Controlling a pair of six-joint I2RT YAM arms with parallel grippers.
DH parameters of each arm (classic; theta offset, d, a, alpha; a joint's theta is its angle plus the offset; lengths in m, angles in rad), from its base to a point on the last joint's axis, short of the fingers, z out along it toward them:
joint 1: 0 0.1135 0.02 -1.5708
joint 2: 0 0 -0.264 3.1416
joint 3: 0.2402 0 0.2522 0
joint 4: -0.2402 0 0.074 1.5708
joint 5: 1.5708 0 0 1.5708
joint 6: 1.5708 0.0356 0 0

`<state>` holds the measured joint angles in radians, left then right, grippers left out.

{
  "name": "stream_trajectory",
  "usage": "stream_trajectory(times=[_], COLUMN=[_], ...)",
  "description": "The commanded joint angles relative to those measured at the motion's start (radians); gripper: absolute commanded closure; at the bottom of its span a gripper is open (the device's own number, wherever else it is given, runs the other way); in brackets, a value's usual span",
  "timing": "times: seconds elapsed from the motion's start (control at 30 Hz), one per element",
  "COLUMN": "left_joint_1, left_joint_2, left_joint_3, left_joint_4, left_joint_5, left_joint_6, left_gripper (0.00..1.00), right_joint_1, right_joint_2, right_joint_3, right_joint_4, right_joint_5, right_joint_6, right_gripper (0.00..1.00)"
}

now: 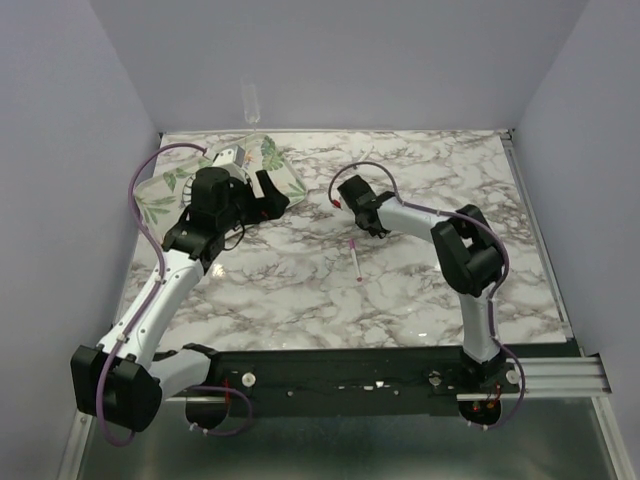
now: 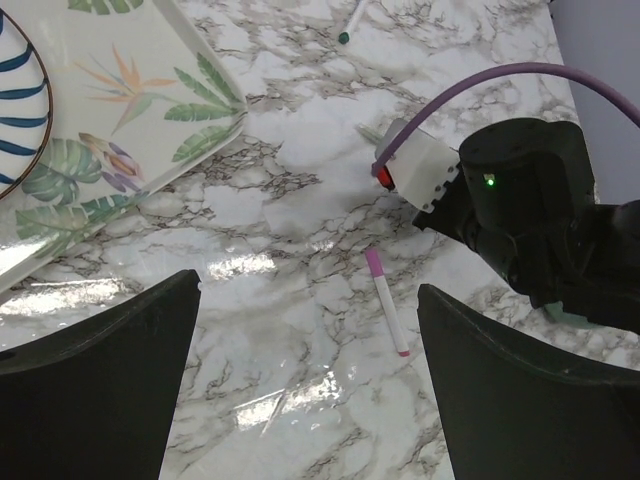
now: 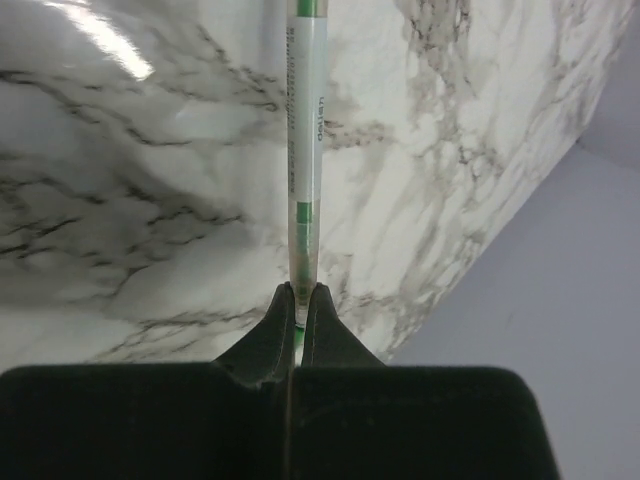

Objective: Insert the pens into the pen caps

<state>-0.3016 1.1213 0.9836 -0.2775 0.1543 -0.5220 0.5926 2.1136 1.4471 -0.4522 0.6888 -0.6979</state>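
My right gripper [image 3: 300, 295] is shut on the end of a white-barrelled pen with green markings [image 3: 307, 150], which reaches straight out from its fingertips over the marble. From above, that gripper [image 1: 342, 188] hangs over the table's middle back. A second pen [image 2: 390, 312] lies flat on the marble [image 1: 357, 260] with a pink cap [image 2: 374, 262] on its far end. My left gripper [image 2: 310, 290] stands open above the table with nothing between its fingers, the pink-capped pen just beyond them. A white stick with a dark green end [image 2: 345, 35] shows at the top edge; the green cap I cannot make out for sure.
A leaf-patterned tray [image 2: 150, 110] sits at the back left [image 1: 165, 190] and carries a blue-striped plate [image 2: 15, 110]. The right arm's wrist [image 2: 520, 200] hangs close to the right of my left gripper. Purple walls enclose the table.
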Motion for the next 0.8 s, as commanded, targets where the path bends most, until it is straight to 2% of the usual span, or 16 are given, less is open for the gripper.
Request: stream_trajectory(times=[0.0, 0.13, 0.23, 0.4, 0.6, 0.77], left_joint_1=[-0.005, -0.005, -0.005, -0.005, -0.005, -0.005], left_joint_2=[-0.040, -0.054, -0.061, -0.080, -0.084, -0.083], left_joint_3=[-0.014, -0.023, -0.034, -0.042, -0.043, -0.039], left_joint_4=[0.024, 0.031, 0.041, 0.049, 0.044, 0.031], left_joint_5=[0.021, 0.011, 0.011, 0.008, -0.009, -0.027], left_joint_6=[-0.003, -0.001, -0.006, -0.007, -0.001, 0.008], left_gripper=[0.01, 0.01, 0.01, 0.01, 0.01, 0.01], right_joint_1=[0.026, 0.019, 0.007, -0.065, -0.138, -0.152], right_joint_2=[-0.116, -0.103, -0.023, 0.127, 0.267, 0.295], right_joint_3=[-0.010, 0.074, 0.189, 0.372, 0.597, 0.596], right_joint_4=[-0.157, -0.149, -0.161, -0.122, -0.098, 0.041], right_joint_5=[-0.184, -0.233, -0.123, -0.010, 0.054, 0.048], right_joint_6=[0.328, 0.397, 0.370, 0.232, 0.068, -0.112], right_gripper=[0.99, 0.99, 0.99, 0.99, 0.99, 0.99])
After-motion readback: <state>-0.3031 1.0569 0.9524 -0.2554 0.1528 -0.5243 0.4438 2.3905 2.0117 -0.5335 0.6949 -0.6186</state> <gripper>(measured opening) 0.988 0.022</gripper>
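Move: My right hand holds a clear green marker low over the table. The far pen with the green end lies about 18 cm ahead and 7 cm left of it. The green cap is some 9 cm back and 11 cm right of my right hand, and the pink marker about 16 cm back and 8 cm left of it, all roughly 5 cm below. From my open left hand the far pen is about 28 cm ahead, 20 cm right and 25 cm down. I keep the green marker pinched by its clear end and swing my right hand quickly: first about 3 cm back and 4 cm left, its left side rolling up some 20 degrees. Then I sweep it about 15 cm forward and back to the right, rising nearly 4 cm, towards the far pen and away from the green cap and pink marker. The roll half undoes itself, and the fingers tip up and turn slightly clockwise. ##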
